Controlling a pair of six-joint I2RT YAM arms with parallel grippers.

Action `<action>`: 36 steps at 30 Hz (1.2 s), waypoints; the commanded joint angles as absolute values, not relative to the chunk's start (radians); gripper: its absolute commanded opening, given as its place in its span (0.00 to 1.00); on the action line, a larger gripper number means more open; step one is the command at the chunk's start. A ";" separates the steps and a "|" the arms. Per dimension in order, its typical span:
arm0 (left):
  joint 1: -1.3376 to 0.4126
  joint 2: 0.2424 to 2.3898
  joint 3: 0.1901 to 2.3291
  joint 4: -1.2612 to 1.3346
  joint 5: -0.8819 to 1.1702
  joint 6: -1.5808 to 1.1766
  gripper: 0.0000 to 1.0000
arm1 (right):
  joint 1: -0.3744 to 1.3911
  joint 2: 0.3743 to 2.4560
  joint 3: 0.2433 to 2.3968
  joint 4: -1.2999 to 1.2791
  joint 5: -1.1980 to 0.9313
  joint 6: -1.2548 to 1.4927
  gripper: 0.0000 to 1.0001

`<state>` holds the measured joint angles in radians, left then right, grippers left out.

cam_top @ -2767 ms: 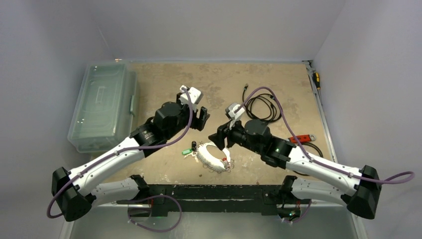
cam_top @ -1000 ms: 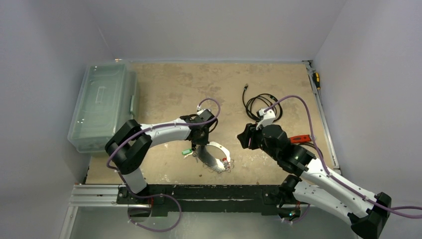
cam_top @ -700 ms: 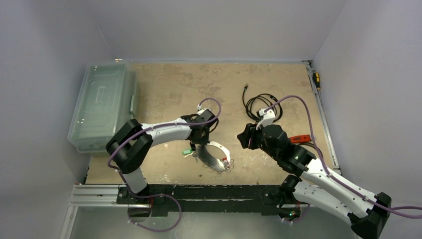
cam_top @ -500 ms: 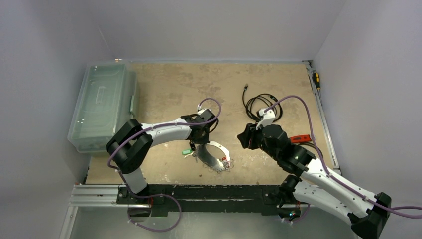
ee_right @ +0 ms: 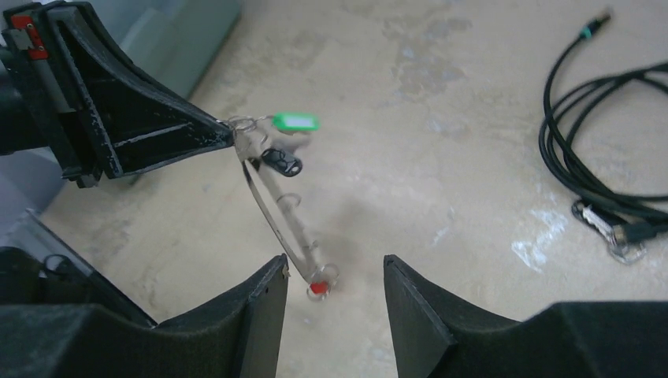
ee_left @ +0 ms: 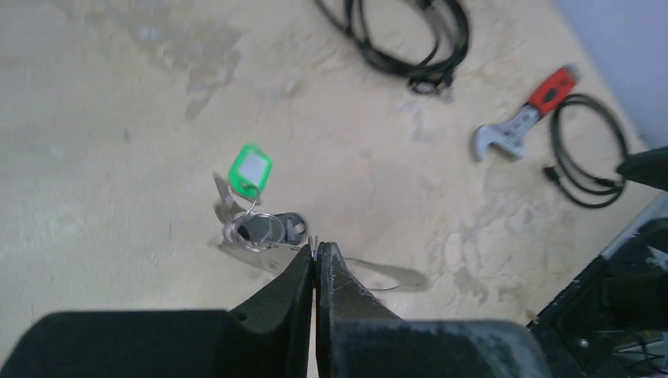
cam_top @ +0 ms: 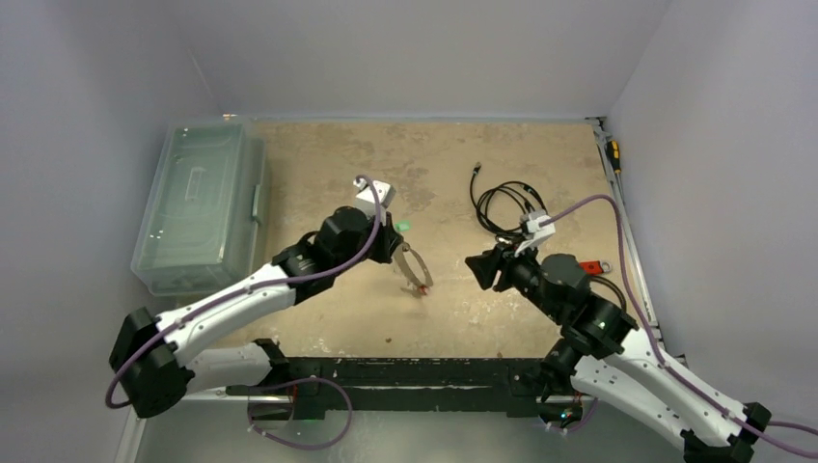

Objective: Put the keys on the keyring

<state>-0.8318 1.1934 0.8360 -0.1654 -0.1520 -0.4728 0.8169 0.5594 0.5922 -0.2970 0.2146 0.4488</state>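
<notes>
The keyring (cam_top: 415, 270), a pale silver loop, hangs off the table with my left gripper (cam_top: 395, 247) shut on its thin rim. In the left wrist view the gripper (ee_left: 316, 253) has its jaws pressed together on that rim. The keys dangle along the loop: a green tag (ee_right: 293, 121) at the top, a black head (ee_right: 281, 163) below it and a red head (ee_right: 317, 288) at the low end. My right gripper (cam_top: 477, 269) stands open to the right of the loop. In the right wrist view the gripper (ee_right: 335, 272) has the red head beyond its fingertips without touching it.
A clear lidded plastic box (cam_top: 198, 207) lies at the left edge of the table. A black coiled cable (cam_top: 506, 207) sits at the back right. A silver wrench with a red handle (ee_left: 521, 120) and a second cable loop (ee_left: 587, 153) lie further right. A screwdriver (cam_top: 613, 152) rests along the right wall.
My left gripper closed on the keyring's rim, then lifted it and its keys off the table and back toward the middle. The right arm drew back to the right, its jaws still apart.
</notes>
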 commanded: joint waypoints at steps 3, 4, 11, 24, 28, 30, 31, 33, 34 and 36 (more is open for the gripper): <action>-0.831 1.006 0.750 0.170 0.075 -0.273 0.00 | 0.813 0.418 0.602 -0.102 0.098 0.378 0.54; -0.831 0.983 0.743 0.202 0.112 -0.255 0.00 | 0.813 0.409 0.607 -0.077 0.085 0.366 0.54; -0.832 0.810 0.690 0.386 0.302 -0.131 0.00 | 0.813 0.420 0.651 0.064 -0.075 0.310 0.56; -0.830 0.731 0.639 0.719 0.600 -0.239 0.00 | 0.813 0.625 0.785 0.243 -0.465 0.299 0.50; -0.830 0.745 0.634 0.772 0.668 -0.279 0.00 | 0.813 0.666 0.812 0.280 -0.532 0.314 0.51; -0.831 0.747 0.628 0.797 0.674 -0.292 0.00 | 0.813 0.684 0.828 0.278 -0.556 0.314 0.52; -0.830 0.746 0.625 0.810 0.673 -0.301 0.00 | 0.813 0.691 0.835 0.278 -0.562 0.313 0.53; -0.830 0.746 0.614 0.831 0.664 -0.313 0.00 | 0.814 0.707 0.842 0.277 -0.572 0.316 0.53; -0.831 0.746 0.610 0.836 0.646 -0.314 0.00 | 0.814 0.717 0.848 0.274 -0.581 0.318 0.53; -0.830 0.752 0.610 0.814 0.594 -0.294 0.00 | 0.815 0.735 0.862 0.267 -0.596 0.330 0.53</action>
<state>-0.8318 0.7517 0.6140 0.7280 0.6342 -0.2798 0.8169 0.7074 0.8043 0.2329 -0.5293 0.3141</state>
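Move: The keyring already hangs from the left fingers, its middle about 4 cm back, 4 to the right and 5 below them; the open right gripper waits some 16 cm to the left hand's right, 5 back and 4 above. From the right hand the keyring's middle lies about 12 cm left, 1 ahead and 9 below. The green tag sits some 15 cm left, 9 ahead and 5 below the right hand, the red tag 11 left, 3 back and 12 below. The keyring, still pinched in the shut left fingers, is carried up about 23 cm and back some 15 while the left wrist swings from forward-and-down to point right and slightly up. The half-open right gripper also rises, about 18 cm, drawing back and then left roughly 8 cm each as it turns counter-clockwise to face the left fingers and close in on the keyring. ##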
